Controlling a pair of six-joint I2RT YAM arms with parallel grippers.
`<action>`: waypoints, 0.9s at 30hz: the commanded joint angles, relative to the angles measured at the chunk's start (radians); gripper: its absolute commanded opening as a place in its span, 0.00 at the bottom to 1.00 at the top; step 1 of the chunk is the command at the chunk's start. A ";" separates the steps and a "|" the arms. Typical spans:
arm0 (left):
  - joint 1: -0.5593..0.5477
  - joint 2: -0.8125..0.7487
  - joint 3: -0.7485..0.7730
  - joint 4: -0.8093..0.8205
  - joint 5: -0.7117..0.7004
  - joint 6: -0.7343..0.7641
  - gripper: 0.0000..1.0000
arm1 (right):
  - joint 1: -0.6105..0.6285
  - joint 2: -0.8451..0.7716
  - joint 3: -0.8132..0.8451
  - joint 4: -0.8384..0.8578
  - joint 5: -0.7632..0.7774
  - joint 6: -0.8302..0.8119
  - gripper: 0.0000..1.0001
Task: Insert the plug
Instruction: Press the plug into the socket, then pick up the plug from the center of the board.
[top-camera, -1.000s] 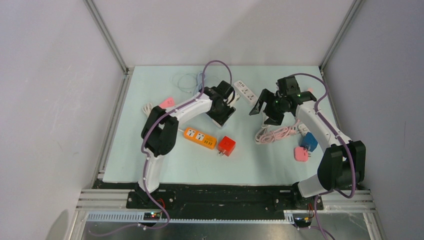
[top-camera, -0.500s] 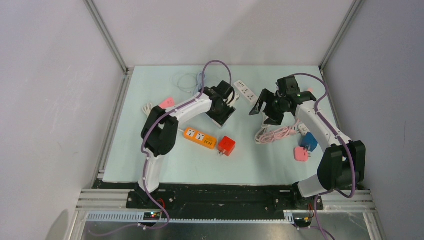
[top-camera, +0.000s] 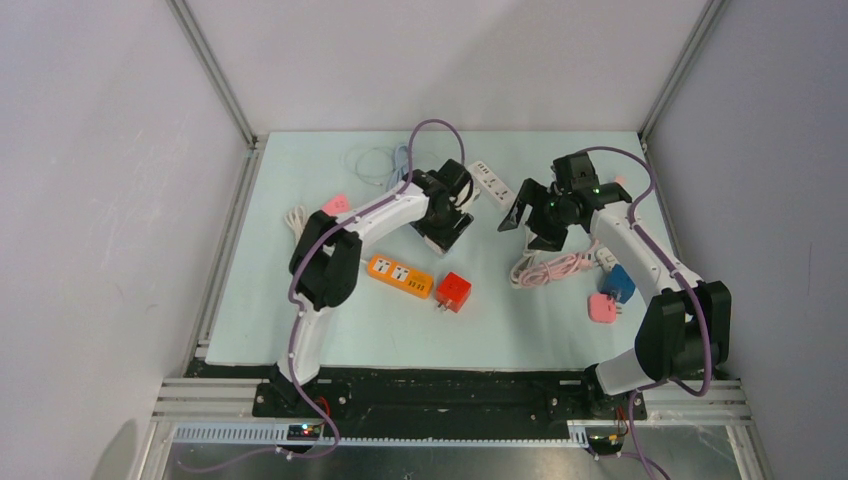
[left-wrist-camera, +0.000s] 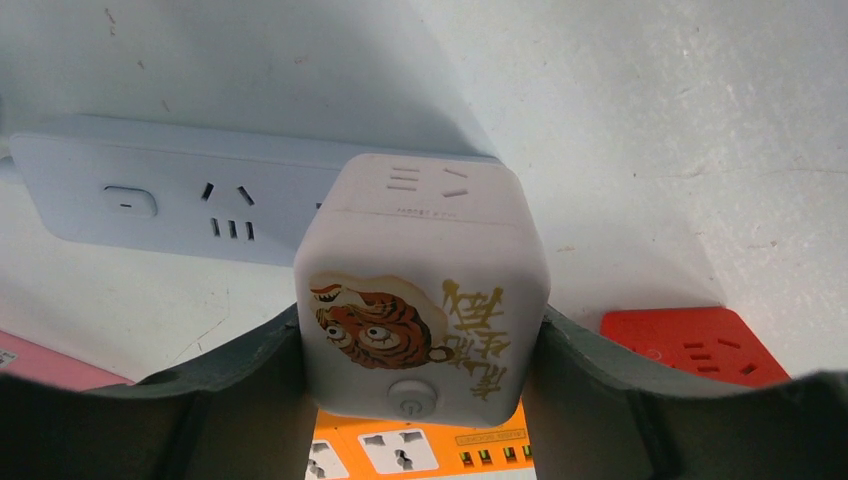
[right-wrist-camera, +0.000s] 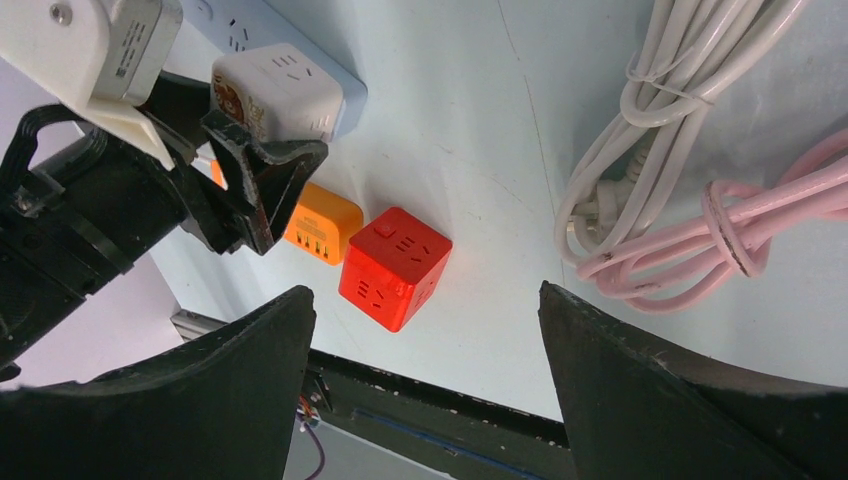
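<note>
My left gripper (left-wrist-camera: 420, 350) is opening around a white cube plug (left-wrist-camera: 425, 300) with a tiger sticker and a round button. The cube is just in front of and above the white power strip (left-wrist-camera: 170, 195), whose switch and sockets show to the left. In the top view the left gripper (top-camera: 460, 198) is beside the strip (top-camera: 490, 183) at the back centre. My right gripper (top-camera: 530, 222) is open and empty, hovering to the right of the strip. In the right wrist view the cube (right-wrist-camera: 275, 95) sits between the left fingers over the strip (right-wrist-camera: 335, 80).
An orange power strip (top-camera: 400, 275) and a red cube socket (top-camera: 453, 292) lie in the middle. Coiled pink cable (top-camera: 550, 268) and white cable (right-wrist-camera: 640, 130) lie under the right arm. A blue plug (top-camera: 617, 283) and a pink plug (top-camera: 602, 307) lie at the right.
My left gripper has opened slightly around the white cube, beside the white power strip. The right arm has stayed almost still.
</note>
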 joint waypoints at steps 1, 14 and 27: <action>-0.012 0.054 0.114 -0.092 -0.010 -0.018 0.77 | 0.011 -0.026 0.012 -0.003 0.015 -0.001 0.87; -0.015 -0.128 0.160 -0.091 -0.055 -0.005 1.00 | 0.010 -0.060 0.012 -0.016 0.032 -0.002 0.88; -0.241 -0.418 -0.198 0.073 -0.141 -0.189 1.00 | -0.016 -0.032 0.006 -0.038 0.022 0.028 0.85</action>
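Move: Held between the left fingers, the white cube plug has its middle practically at the hand point, already sitting over the near end of the pale blue strip, whose middle is some 4 cm ahead, 4 cm left and 5 cm below. The orange strip lies about 7 cm back and 8 cm left, the red cube about 10 cm back and 3 cm right, both some 4 cm lower. From the right hand the plug is roughly 17 cm left, 2 cm ahead and 11 cm down. Opening wide, the left fingers come free of the white plug's sides while the hand slides a couple of centimetres forward and right. It then climbs faster, about 12 cm in all, and sweeps back towards its base, ending some 7 cm behind its start, with the fingers swinging about 15 degrees outward. ##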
